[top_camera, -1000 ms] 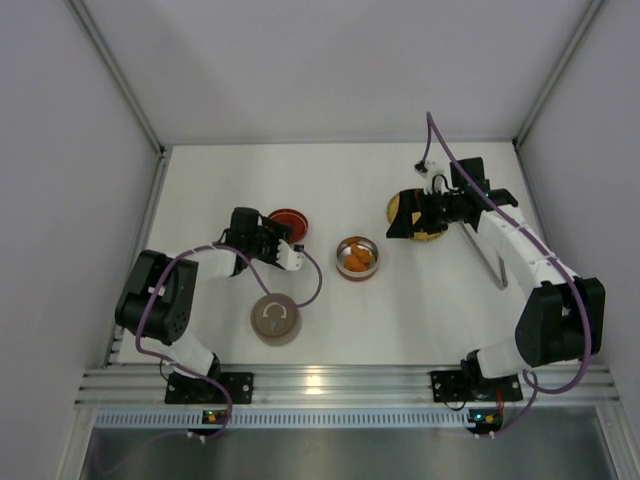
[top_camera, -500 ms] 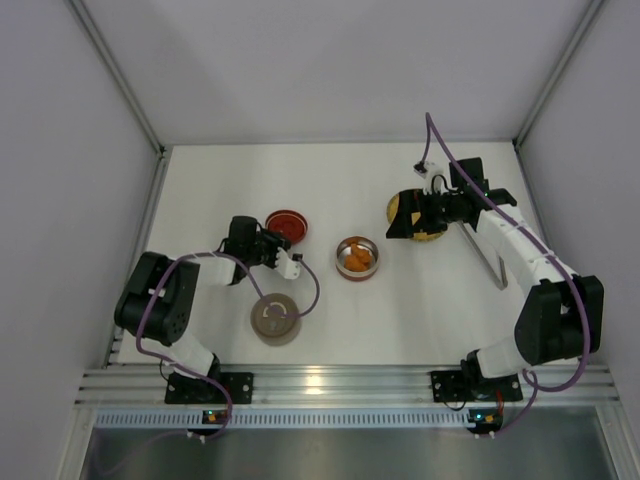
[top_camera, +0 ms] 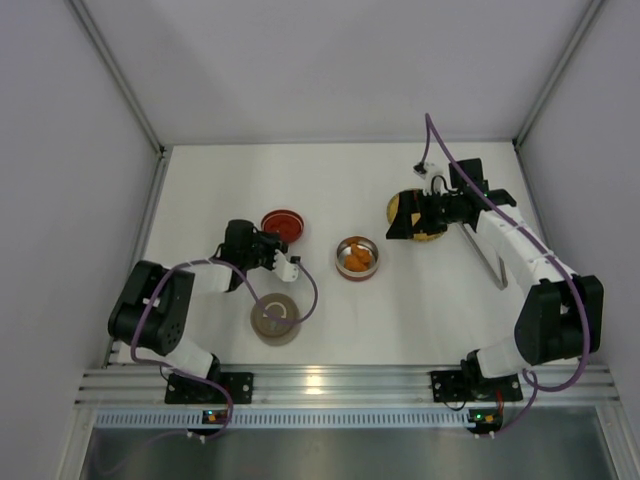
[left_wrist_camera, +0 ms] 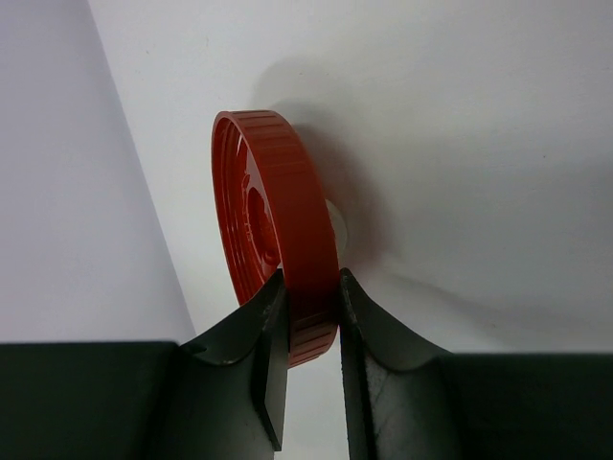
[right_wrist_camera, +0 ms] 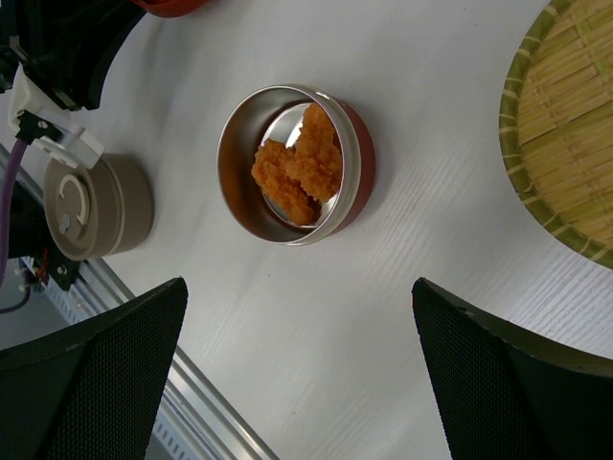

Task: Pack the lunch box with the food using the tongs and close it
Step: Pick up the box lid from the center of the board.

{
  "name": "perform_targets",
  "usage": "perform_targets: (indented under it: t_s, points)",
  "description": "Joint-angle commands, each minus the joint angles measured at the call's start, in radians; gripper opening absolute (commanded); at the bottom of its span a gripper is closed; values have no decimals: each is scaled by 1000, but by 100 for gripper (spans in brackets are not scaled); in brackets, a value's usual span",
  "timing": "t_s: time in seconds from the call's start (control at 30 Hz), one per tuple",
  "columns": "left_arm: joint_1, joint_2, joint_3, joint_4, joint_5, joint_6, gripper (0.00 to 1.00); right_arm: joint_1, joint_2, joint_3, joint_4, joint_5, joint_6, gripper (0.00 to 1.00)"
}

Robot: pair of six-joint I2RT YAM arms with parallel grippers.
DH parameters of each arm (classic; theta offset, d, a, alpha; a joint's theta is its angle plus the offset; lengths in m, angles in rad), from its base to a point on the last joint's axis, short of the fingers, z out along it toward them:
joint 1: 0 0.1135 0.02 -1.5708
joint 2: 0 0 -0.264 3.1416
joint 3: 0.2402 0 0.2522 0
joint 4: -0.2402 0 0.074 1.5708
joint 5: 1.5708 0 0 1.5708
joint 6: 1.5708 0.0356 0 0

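Note:
The lunch box (top_camera: 357, 257) is a round steel tin with a red outside, standing open mid-table with orange food chunks (right_wrist_camera: 297, 163) inside. Its red lid (top_camera: 283, 222) lies to the left, and my left gripper (left_wrist_camera: 313, 316) is shut on the lid's (left_wrist_camera: 278, 220) ribbed edge. My right gripper (top_camera: 402, 222) hangs open over the yellow plate (top_camera: 396, 207), its jaws wide apart and empty (right_wrist_camera: 299, 287), looking down at the tin (right_wrist_camera: 287, 168). The silver tongs (top_camera: 488, 262) lie on the table under the right forearm, partly hidden.
A closed beige round container (top_camera: 275, 319) stands near the left arm's cable, also in the right wrist view (right_wrist_camera: 96, 206). The woven plate (right_wrist_camera: 565, 125) shows no food on the part in view. Grey walls enclose the table on three sides.
My left gripper has closed onto the red lid's edge, and its wrist has drawn slightly left. The right arm, tin and tongs have not moved.

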Motion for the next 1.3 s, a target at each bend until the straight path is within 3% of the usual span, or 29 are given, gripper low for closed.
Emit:
perform_targets:
  t_s: [0.0, 0.13, 0.3, 0.47, 0.73, 0.9, 1.1, 1.27]
  points:
    - [3, -63, 21, 34, 17, -27, 11, -13, -6, -12, 45, -16, -15, 99]
    - [1, -104, 64, -4, 8, -81, 0, -12, -20, -20, 65, -27, -10, 99]
    - [-3, -169, 188, -154, -26, -196, 0, 0, -49, -52, 167, -65, 31, 99]
    - [-11, -282, 300, -309, -24, -306, 0, 25, -112, -128, 491, -85, 137, 99]
    - [-75, -413, 424, -409, -125, -492, 0, 117, -158, -224, 983, -54, 235, 93]
    - [-109, -414, 556, -498, -167, -650, 0, 215, -114, -259, 1296, -34, 286, 89]
    - [-184, -424, 664, -569, -231, -747, 0, 298, -17, -259, 1557, 0, 393, 81]
    - [-235, -417, 718, -606, -279, -856, 0, 330, 61, -335, 1928, 58, 511, 74]
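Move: The red box lid is already pinched by its near rim in the left fingers, its middle about 3 cm ahead and 2 cm right of that hand. The right gripper, which it is taken towards, waits some 29 cm to the right, 6 cm back and 11 cm higher. From the left hand, the steel bowl stands about 19 cm right and 4 cm back, the tan container about 18 cm straight back. From the right hand, the lid is some 27 cm left, 8 cm ahead and 11 cm below. The lid, kept in the left hand's unchanged rim grip, is carried up some 30 cm, that wrist tilting about 40 degrees so its fingers swing up towards level; late on it also drifts right and back. The right hand, after a short dip, goes left and up, about 15 cm each, towards the lid, tipping its fingers up steeply and narrowing them partly without touching it. ##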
